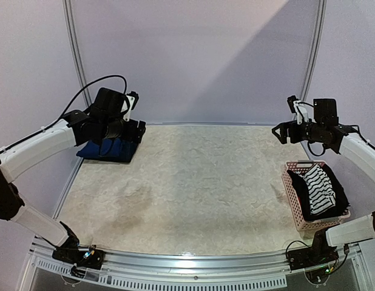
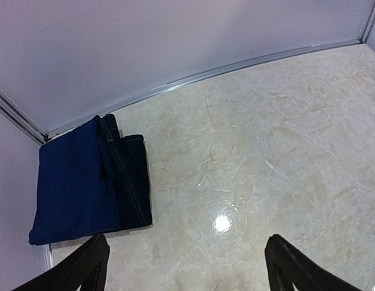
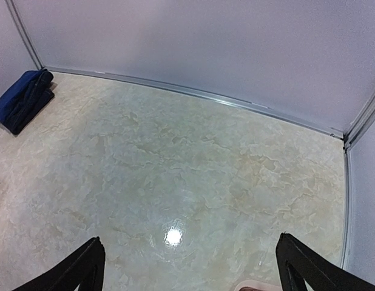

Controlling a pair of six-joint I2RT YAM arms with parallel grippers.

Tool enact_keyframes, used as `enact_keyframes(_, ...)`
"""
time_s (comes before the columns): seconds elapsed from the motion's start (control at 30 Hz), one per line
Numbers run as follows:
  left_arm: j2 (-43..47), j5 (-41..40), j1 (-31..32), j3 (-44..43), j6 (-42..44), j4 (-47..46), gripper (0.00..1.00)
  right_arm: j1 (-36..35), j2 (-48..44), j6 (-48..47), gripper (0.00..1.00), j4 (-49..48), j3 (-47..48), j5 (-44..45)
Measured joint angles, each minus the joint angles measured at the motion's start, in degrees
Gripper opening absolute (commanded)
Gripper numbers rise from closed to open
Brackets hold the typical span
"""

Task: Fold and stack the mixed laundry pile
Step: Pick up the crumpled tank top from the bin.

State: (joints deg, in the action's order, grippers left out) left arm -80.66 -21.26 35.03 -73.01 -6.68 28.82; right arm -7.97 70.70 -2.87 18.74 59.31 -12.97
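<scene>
A folded navy piece [image 1: 105, 150] lies on a darker folded garment [image 2: 131, 182] at the table's far left corner; the left wrist view shows the navy piece [image 2: 75, 182] flat against the wall rail. My left gripper [image 1: 138, 130] hovers just above and right of that stack, open and empty, and its fingertips [image 2: 93, 264] frame bare table. A black-and-white striped tank top [image 1: 319, 189] and a black garment [image 1: 337, 195] lie in the pink basket [image 1: 290, 185] at the right. My right gripper [image 1: 282, 132] hangs open and empty above the table behind the basket. No plaid shirt shows.
The table is pale marbled stone with a metal rail [image 1: 206, 124] along the back wall and straight side rails. The right wrist view shows the navy stack [image 3: 20, 100] far off at the left and a sliver of the basket rim [image 3: 260, 287] at the bottom edge.
</scene>
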Motion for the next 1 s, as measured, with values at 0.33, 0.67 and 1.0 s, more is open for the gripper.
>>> enact_keyframes(0.33, -2.56, 2.82, -0.76, 0.00, -0.07, 0.20, 0.90, 0.00, -4.11, -6.47, 0.99, 6.29, 4.87, -7.56)
enact_keyframes(0.67, -2.49, 4.61, -0.85, 0.00, -0.46, 0.20, 0.90, 3.23, 2.23, -7.78, 0.88, 23.30, 19.19, -3.23)
enact_keyframes(1.0, -2.49, 7.21, -0.85, 0.00, -0.85, 0.24, 0.90, 17.29, 8.55, -19.32, 0.61, 45.72, 19.45, 0.66)
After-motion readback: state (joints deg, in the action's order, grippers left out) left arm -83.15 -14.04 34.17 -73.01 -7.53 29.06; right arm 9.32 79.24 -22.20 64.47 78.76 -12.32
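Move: The crumpled tank top lies in the bin about 16 cm to the right of the right hand, some 12 cm back towards the base and roughly 18 cm below. The pink bin around it is centred about 13 cm back, 16 cm right and 20 cm down; the black cloth under the tank top is about 12 cm back, 17 cm right and 20 cm down. From the idle left hand, the tank top is about 61 cm right, 12 cm back and 18 cm lower. Nothing is touched yet: the right hand heads for the striped tank top in the bin, first easing up about 5 cm and slightly back and left, then swinging quickly right, down and back over the bin's far end. The wrist tips down some 30 degrees while the fingers narrow from wide open to about two thirds. The empty left hand sinks about 2 cm and drifts slightly right. ##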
